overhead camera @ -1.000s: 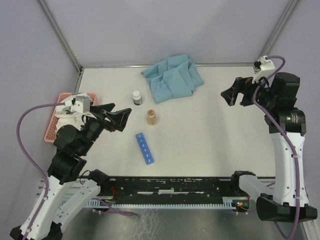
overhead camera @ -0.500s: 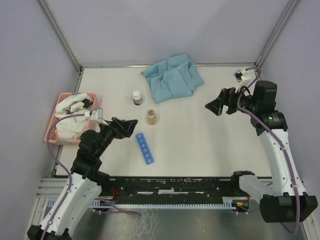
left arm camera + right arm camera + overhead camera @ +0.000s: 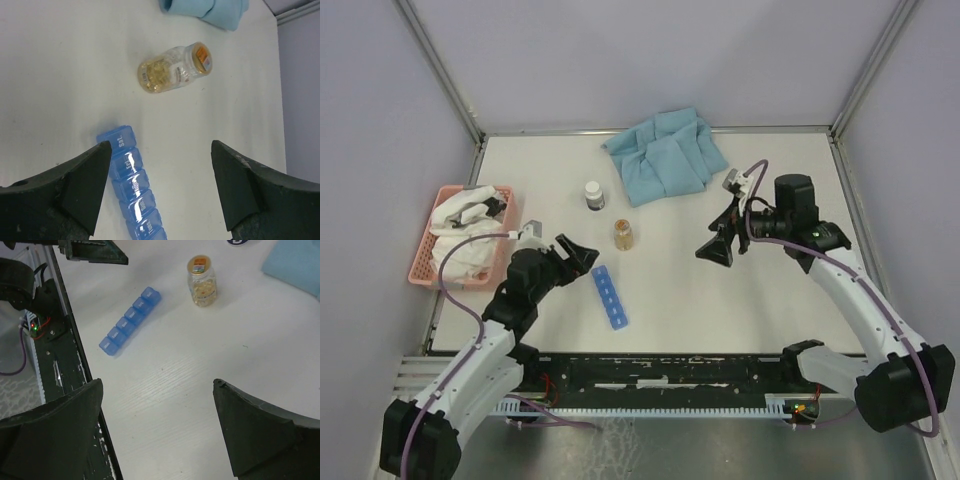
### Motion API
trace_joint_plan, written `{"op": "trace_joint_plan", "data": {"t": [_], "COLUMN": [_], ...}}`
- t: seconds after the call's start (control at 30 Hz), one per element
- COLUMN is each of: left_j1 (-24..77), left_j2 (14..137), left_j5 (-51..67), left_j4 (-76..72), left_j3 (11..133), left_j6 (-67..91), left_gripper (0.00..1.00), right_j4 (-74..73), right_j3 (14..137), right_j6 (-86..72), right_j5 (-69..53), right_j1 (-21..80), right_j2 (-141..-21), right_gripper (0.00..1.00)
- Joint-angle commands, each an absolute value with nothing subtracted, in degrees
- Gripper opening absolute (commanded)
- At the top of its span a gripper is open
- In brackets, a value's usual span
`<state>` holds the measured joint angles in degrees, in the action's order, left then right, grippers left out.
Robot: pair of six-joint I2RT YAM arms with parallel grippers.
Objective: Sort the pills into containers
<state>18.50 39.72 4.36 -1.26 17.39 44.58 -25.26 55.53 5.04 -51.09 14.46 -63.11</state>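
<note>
The containers are a bright-blue pill-organiser strip (image 3: 609, 297) lying on the white table, its lids down. In the left wrist view the strip (image 3: 131, 185) runs beside my left finger, and the "Sat." end sits just inside the jaws. A clear bottle of yellow pills (image 3: 624, 234) stands just beyond it, and shows too in the wrist views (image 3: 175, 69) (image 3: 202, 281). My left gripper (image 3: 578, 253) (image 3: 160, 146) hangs open over the strip's far end, holding nothing. My right gripper (image 3: 717, 245) (image 3: 157, 385) is open over bare table to the right of the strip (image 3: 129, 320).
A small dark bottle with a white cap (image 3: 593, 194) stands behind the pill bottle. A crumpled light-blue cloth (image 3: 666, 153) lies at the back. A pink slatted basket (image 3: 424, 250) with white cloth inside sits at the left edge. The black rail (image 3: 660, 370) runs along the near edge.
Both arms have swung in toward the middle. My left gripper came down and right to the strip's far end. My right gripper moved left and down from the back right corner.
</note>
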Motion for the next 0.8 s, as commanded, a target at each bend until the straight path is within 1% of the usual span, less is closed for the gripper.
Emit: {"op": "trace_joint_plan", "data": {"t": [0.0, 0.17, 0.23, 0.27, 0.37, 0.6, 0.7, 0.77], "left_j1": [20.27, 29.78, 31.97, 33.03, 35.79, 42.7, 44.73, 45.78], "left_j2": [43.58, 54.32, 57.54, 58.55, 60.31, 64.36, 66.41, 67.46], "left_j5": [-0.82, -15.88, -20.37, -21.03, -21.08, -25.68, -26.44, -26.63], "left_j4": [3.18, 16.78, 19.73, 20.23, 18.39, 20.6, 21.39, 21.37], "left_j3": [18.81, 26.24, 27.63, 27.54, 26.79, 31.48, 32.29, 32.22], "left_j6": [51.19, 58.39, 62.17, 63.83, 67.41, 71.01, 72.39, 73.58], "left_gripper": [0.85, 0.8, 0.72, 0.65, 0.55, 0.49, 0.45, 0.44], "right_j4": [-23.69, -24.67, -24.83, -24.93, -26.2, -30.63, -31.88, -32.44], "right_j3": [54.55, 52.58, 51.85, 51.48, 51.71, 53.65, 54.28, 54.47], "right_j6": [15.14, 18.94, 19.53, 19.86, 20.72, 23.38, 24.39, 24.88], "right_j5": [-49.95, -48.54, -48.64, -48.83, -49.28, -48.87, -48.48, -48.11], "right_j1": [19.2, 22.24, 22.47, 22.42, 22.64, 25.04, 25.68, 25.9], "right_j2": [-64.32, -64.32, -63.89, -63.58, -63.4, -64.87, -65.18, -65.3], "right_gripper": [1.0, 1.0, 1.0, 1.0, 1.0, 0.99, 1.0, 1.0]}}
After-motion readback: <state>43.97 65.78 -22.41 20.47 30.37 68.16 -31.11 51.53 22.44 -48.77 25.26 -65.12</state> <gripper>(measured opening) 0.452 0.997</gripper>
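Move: The blue pillbox is the left hand's goal: its middle lies about 6 cm back, 4 cm to the right and some 11 cm below. The amber pill bottle stands about 5 cm ahead of that hand and 7 cm right, the white bottle about 14 cm ahead and 1 cm right, both roughly 9 cm lower. For the right hand, the pillbox is about 21 cm left, 3 cm back and 22 cm below. The left hand sinks about 9 cm and draws back 4 cm towards the pillbox while its wrist tips some 30 degrees to point more steeply down and the fingers narrow from nearly wide open to about half, then it shifts 2 cm right and rises 1 cm, ending close above the box's middle compartments, with contact not discernible. The right hand, fingers still wide open, eases down about 5 cm, back and slightly left to hover right of the pillbox, turning a little counter-clockwise. ##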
